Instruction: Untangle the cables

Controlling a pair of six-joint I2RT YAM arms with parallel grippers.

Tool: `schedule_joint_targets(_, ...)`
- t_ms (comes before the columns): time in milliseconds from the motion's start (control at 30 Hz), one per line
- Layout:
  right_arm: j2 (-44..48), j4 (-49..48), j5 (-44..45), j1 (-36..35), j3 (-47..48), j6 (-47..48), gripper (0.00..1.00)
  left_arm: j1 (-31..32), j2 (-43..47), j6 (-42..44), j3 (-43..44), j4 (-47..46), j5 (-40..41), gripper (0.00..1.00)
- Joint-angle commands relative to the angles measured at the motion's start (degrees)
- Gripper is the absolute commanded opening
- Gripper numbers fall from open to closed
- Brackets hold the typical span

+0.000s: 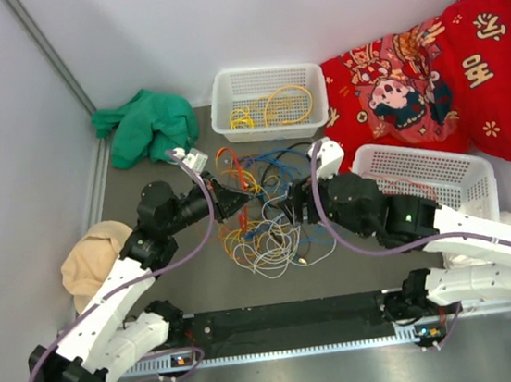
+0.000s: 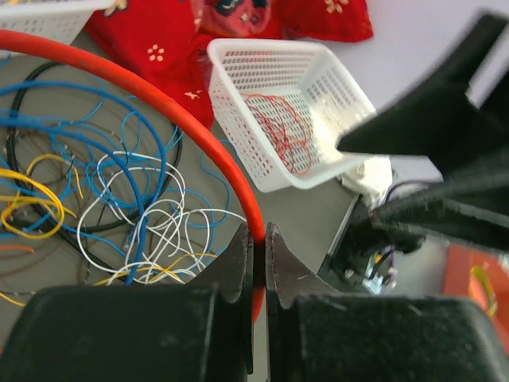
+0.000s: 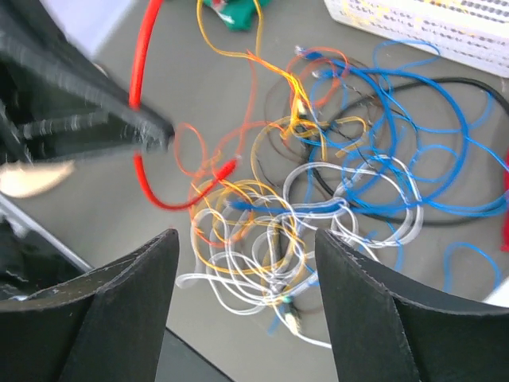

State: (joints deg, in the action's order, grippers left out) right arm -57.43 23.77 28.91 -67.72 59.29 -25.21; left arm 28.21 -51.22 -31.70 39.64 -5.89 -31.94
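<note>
The cables [image 1: 264, 220] lie in a tangled heap of blue, white, yellow, orange and black wires on the grey table between my two grippers. My left gripper [image 2: 258, 239] is shut on a thick red cable [image 2: 159, 91], which arcs up and left from its fingertips. In the top view that gripper [image 1: 238, 199] sits at the heap's left edge. My right gripper [image 3: 246, 235] is open and hovers over the white and yellow loops [image 3: 254, 239] with nothing between its fingers. From above it [image 1: 287, 207] is at the heap's right side. The red cable [image 3: 143, 179] curves beside the left gripper.
A white basket [image 1: 228, 120] at the back holds yellow cables. A second white basket [image 1: 466, 195] on the right holds thin red wires [image 2: 278, 127]. A red cushion [image 1: 428, 77], a green cloth [image 1: 143, 125] and a beige cloth [image 1: 96, 257] border the table.
</note>
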Motion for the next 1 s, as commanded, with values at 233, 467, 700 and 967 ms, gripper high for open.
schedule_joint_targets(233, -6.2, -13.2, -22.6, 8.5, 8.4, -6.1, 0.67, 1.3, 4.3, 14.2, -1.4, -0.5, -8.3, 0.0)
schedule_joint_targets(467, -13.1, -14.9, -27.6, 8.5, 12.7, -7.7, 0.66, 1.7, 5.4, 14.7, -2.5, -0.3, -7.5, 0.0)
schedule_joint_targets(700, -21.9, -8.8, -26.4, 8.5, 18.0, -7.3, 0.4, 1.9, 6.1, 14.1, -2.4, 0.0, -7.0, 0.0)
schedule_joint_targets(967, -18.3, -5.8, -21.0, 8.6, 21.6, -3.7, 0.0, 1.9, 7.5, 11.3, -1.6, 4.9, 4.6, 0.21)
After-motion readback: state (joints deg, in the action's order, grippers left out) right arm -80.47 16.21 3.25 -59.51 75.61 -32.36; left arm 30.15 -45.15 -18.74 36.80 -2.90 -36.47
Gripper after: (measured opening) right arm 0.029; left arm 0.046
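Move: My left fingers already hold the red cable near its plug end, with its long part arching off over the table. The stretch just by those fingers lies about 11 cm to the left of my open right hand, some 5 cm ahead and roughly level with it. From my right hand, the white tangle is about 14 cm below, 5 cm left and 2 cm back; the blue coil is 16 cm ahead, 2 cm right and equally low. I swing my open right hand about 12 cm left towards the red cable beside my left fingertips, arching up some 4 cm and back down, edging forward and rolling and turning counter-clockwise. Then I shut its fingers to pinch the cable. Meanwhile my left hand keeps its pinch, drawing back about 3 cm towards me as it tips its fingers up slightly. ##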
